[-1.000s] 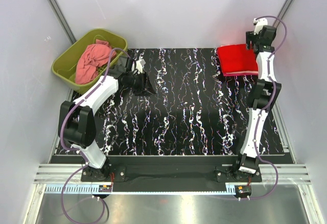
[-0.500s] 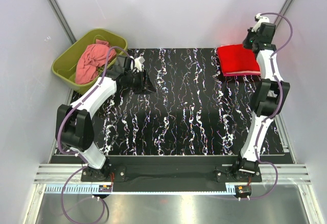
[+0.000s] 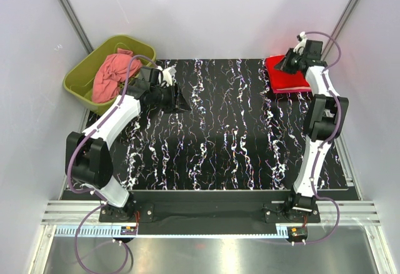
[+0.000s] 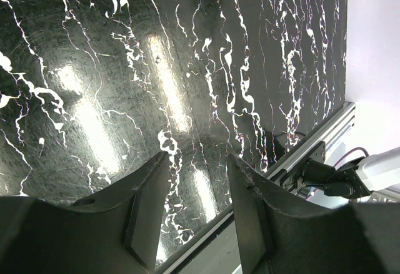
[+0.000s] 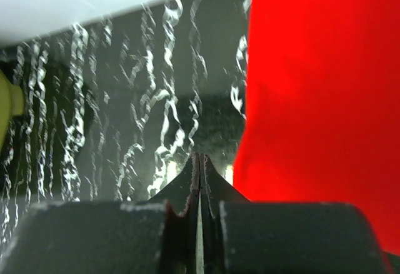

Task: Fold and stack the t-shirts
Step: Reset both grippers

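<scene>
A bright red t-shirt (image 3: 290, 79) lies folded at the far right corner of the mat; it fills the right of the right wrist view (image 5: 319, 99). My right gripper (image 3: 279, 66) hovers over its left edge, shut with nothing between its fingers (image 5: 199, 158). A dusty salmon-pink t-shirt (image 3: 112, 74) lies crumpled in the olive-green tub (image 3: 78, 85) at the far left. My left gripper (image 3: 182, 105) hangs over the bare mat just right of the tub, open and empty (image 4: 197, 164).
The black marbled mat (image 3: 219, 130) covers the table between the arms. White walls close in the back and both sides. The tub's corner (image 5: 6, 108) shows at the left of the right wrist view. The mat's near edge and rail (image 4: 312, 142) show past the left fingers.
My right gripper has shut and swung left from behind the red t-shirt to above its left edge. The left gripper has drifted slightly right, still open.
</scene>
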You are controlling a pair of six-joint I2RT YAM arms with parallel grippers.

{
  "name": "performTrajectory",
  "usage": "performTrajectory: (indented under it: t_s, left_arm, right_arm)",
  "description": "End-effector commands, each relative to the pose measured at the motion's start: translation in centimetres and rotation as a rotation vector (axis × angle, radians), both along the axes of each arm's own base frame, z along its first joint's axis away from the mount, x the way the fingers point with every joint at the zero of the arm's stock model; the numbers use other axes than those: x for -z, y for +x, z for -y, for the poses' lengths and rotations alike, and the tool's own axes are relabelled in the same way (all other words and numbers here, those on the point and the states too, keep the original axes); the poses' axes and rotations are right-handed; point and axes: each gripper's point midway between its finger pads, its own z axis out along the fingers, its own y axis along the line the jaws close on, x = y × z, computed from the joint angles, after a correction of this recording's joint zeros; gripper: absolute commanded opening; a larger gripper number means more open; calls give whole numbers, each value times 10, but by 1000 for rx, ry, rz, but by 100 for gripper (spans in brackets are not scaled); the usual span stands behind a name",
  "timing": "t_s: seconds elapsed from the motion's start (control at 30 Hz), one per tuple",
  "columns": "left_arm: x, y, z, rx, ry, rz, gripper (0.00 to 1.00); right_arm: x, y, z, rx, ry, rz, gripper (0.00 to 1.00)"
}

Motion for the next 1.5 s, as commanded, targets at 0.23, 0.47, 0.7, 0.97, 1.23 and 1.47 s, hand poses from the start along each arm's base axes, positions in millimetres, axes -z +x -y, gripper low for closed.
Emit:
performTrajectory:
  t_s: [0.23,0.47,0.7,0.97,1.23,1.47]
  left_arm:
    - [-12,2,2,20,-26,47,48]
    - [-17,4,4,14,-44,41,48]
    - [-64,19,-1,-16,-74,121,50]
    - [-148,32,-10,-37,-304,302,50]
    - [-199,-3,-31,-29,-269,532,69]
    - [-205,-31,-54,-91,-164,662,99]
  right_arm:
    - [74,-18,4,-18,73,-167,0]
    - [49,-21,2,-50,83,-145,1]
    - [-53,-56,-13,-63,123,-73,11]
    - [-106,-163,-54,-22,193,-134,34]
    - [-159,-238,-60,69,206,-55,100]
    - [-178,-271,-58,120,189,-17,100]
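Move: The right hand, shut, hangs over the near left part of the folded red t-shirt stack; the stack's middle lies about 3 cm ahead, 8 cm to its right and 11 cm below. From the half-open left hand that stack is roughly 27 cm ahead, 45 cm right and 14 cm down. The green bin stands some 15 cm ahead and 28 cm left of the left hand, about 10 cm lower. Right hand dips about 9 cm towards the stack, then retreats up and back, opening; left rises 20 cm, opening. ##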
